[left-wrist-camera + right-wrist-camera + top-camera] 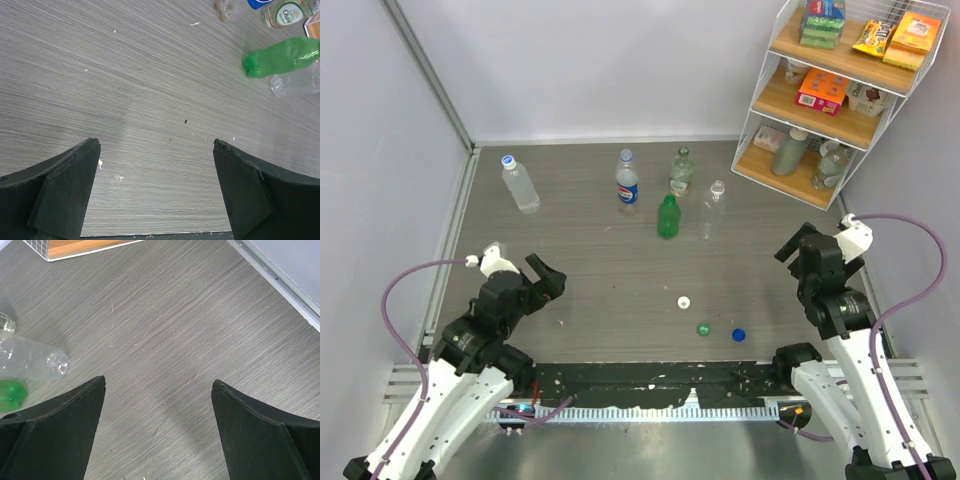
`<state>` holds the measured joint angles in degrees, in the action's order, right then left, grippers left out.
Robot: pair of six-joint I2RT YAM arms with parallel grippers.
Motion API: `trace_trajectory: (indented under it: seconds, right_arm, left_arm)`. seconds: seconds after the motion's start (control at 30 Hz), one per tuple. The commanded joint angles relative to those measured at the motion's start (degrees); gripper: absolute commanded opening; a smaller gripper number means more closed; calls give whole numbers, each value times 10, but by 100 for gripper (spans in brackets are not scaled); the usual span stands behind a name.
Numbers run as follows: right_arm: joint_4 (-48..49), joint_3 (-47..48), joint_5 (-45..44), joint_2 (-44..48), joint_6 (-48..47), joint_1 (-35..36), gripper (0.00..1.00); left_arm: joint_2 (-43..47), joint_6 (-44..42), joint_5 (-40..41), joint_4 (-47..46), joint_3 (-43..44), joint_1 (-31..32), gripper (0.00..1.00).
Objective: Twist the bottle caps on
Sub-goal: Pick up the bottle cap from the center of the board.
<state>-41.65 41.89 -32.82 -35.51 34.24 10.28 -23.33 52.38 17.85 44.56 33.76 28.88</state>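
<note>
Three bottles stand at the back middle of the table: one with a blue cola label [627,184], a green one [667,217] and a plain clear one [711,210]. A white cap [683,301], a green cap [703,328] and a blue cap [738,335] lie loose nearer the front. My left gripper [548,277] hovers open at the left, far from them; its wrist view shows the green bottle [282,56] and clear bottle [297,82] at the upper right. My right gripper [792,243] is open at the right, with the clear bottle [30,360] off to its left.
A clear bottle with a dark cap [681,172] stands behind the green one. Another capped clear bottle [520,184] is at the back left. A wire shelf [840,90] with snacks fills the back right corner. Walls close the left and back edges.
</note>
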Motion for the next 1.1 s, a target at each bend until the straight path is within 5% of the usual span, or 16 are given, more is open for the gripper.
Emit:
trace_trajectory:
  seconds: [0.0,0.7,1.07]
  right_arm:
    - [11,6,-19,-14,14,0,91]
    - [73,-8,122,-54,-57,1,91]
    - [89,-15,172,-72,-73,0,91]
  left_arm:
    - [6,9,3,-5,-3,1,100]
    - [22,-22,-45,-61,-22,1,100]
    - [-53,-68,-95,-139,-10,1,100]
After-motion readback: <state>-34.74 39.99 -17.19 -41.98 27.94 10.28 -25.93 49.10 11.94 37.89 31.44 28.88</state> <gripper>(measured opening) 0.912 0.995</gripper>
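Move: From the right hand the blue cap lies roughly 11 cm to the left and 6 cm back, some 17 cm below; the green cap is about 18 cm left and 4 cm back, the white cap 23 cm left and 2 cm ahead. From the left hand the white cap lies about 26 cm to the right and 4 cm ahead, 15 cm below, with the green cap 30 cm right and 2 cm back. Leftward and somewhat forward, sinking as it goes, the right hand swings in about 5 cm over bare board towards the row of caps, turning roughly 15 degrees counter-clockwise. The left hand starts later, easing a good 2 cm to the right towards the white cap with a slight clockwise turn. Both stay open and touch nothing. ##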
